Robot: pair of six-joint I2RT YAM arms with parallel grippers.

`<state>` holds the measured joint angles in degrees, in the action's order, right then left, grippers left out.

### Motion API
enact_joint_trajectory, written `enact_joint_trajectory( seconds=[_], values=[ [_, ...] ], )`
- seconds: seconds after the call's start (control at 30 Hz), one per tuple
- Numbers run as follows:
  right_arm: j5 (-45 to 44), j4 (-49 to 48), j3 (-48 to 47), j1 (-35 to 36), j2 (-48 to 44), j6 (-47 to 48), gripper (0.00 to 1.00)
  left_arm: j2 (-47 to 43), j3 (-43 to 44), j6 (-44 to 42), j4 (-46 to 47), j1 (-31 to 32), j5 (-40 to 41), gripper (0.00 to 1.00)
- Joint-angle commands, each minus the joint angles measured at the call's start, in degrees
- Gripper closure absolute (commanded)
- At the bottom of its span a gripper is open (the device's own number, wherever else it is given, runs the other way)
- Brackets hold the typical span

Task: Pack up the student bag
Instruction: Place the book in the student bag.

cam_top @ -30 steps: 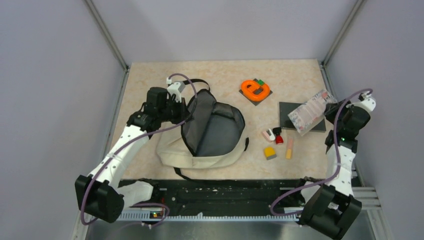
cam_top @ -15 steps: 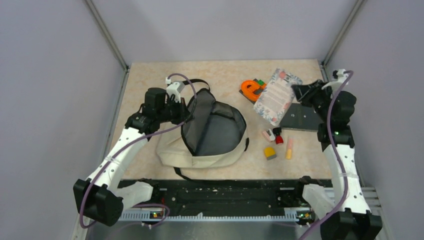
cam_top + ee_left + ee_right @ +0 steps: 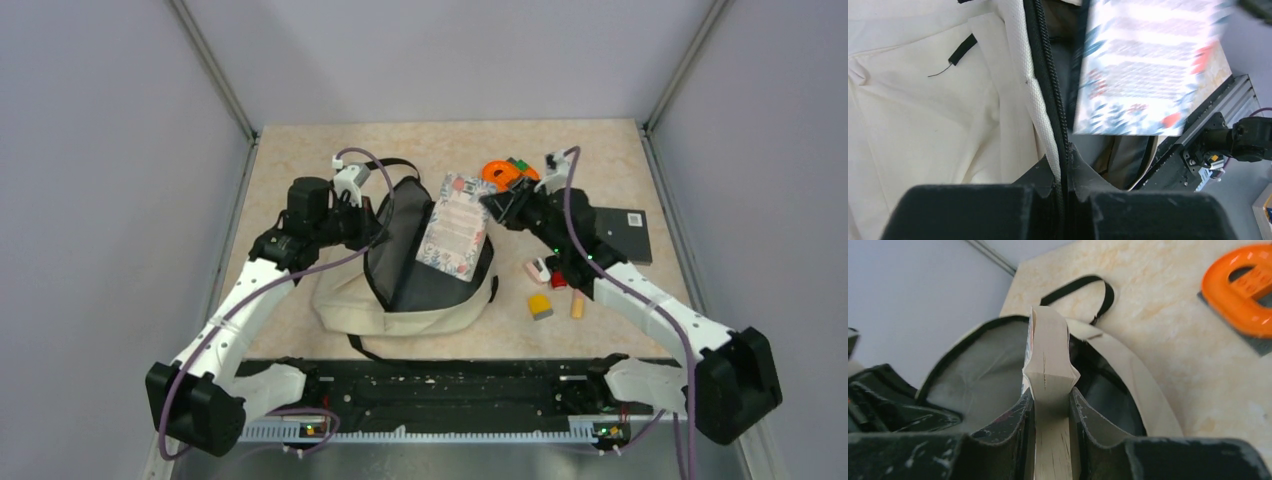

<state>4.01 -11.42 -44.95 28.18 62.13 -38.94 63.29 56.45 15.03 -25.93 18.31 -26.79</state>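
Note:
The student bag (image 3: 345, 300), beige with black zippers, lies left of centre with its main compartment gaping and the grey lining showing. My left gripper (image 3: 366, 216) is shut on the bag's zipper edge (image 3: 1054, 125) and holds that rim up. My right gripper (image 3: 497, 206) is shut on a thick book with a floral cover (image 3: 455, 226), held tilted above the opening. In the right wrist view the book's page edge (image 3: 1049, 355) stands between the fingers, with the bag's lining (image 3: 978, 375) beyond. The left wrist view shows the book (image 3: 1148, 65) over the compartment.
An orange rounded object (image 3: 503, 172) sits on a dark tile at the back. A black square slab (image 3: 622, 236) lies to the right. A yellow block (image 3: 540, 305), a peach stick (image 3: 578, 306) and small red, white and black pieces (image 3: 548, 270) lie right of the bag.
My right arm has swung the book from the table's right side leftward, to over the bag's opening. The left gripper has kept its hold on the zipper edge.

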Motion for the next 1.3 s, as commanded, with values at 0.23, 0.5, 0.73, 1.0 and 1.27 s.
enact_joint_trajectory(
  seconds=[0.23, 0.5, 0.73, 1.0, 1.27],
  values=[
    [-11.47, -13.57, 4.33, 10.36, 12.0, -15.75, 1.0, -4.11, -1.4, -0.12, 9.62, -0.38, -5.37, 1.0],
    [-10.31, -22.17, 6.4, 11.66, 16.53, -25.14, 1.0, -3.44, -1.52, -0.06, 10.73, -0.29, -10.32, 1.0],
    [-8.07, -27.14, 4.27, 11.62, 19.81, -31.43, 1.0, -3.61, -1.54, -0.76, 10.52, -0.29, -10.22, 1.0],
    [-7.62, -30.31, 2.51, 13.64, 25.71, -33.98, 1.0, -3.43, -1.43, -0.87, 10.39, -0.29, -10.74, 1.0],
    [-9.23, -32.29, -3.18, 17.92, 35.64, -33.55, 1.0, -3.28, -1.6, -0.61, 10.7, -0.29, -11.27, 1.0]
  ],
)
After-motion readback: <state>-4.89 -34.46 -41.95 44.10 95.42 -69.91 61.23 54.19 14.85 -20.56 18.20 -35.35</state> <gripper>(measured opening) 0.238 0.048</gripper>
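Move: The right hand already holds the book; the middle of the student bag's open inside lies about 11 cm to its left, 2 cm back and 20 cm below. The orange toy is some 18 cm ahead of that hand and 9 cm right, the yellow block about 9 cm back and 14 cm right, both some 26 cm lower. From the left hand, pinching the bag's rim, that middle is roughly 9 cm right, level fore and aft, and 15 cm below. Tipping down, right hand lowers the book about 15 cm and leftward into the bag; left holds the rim. ##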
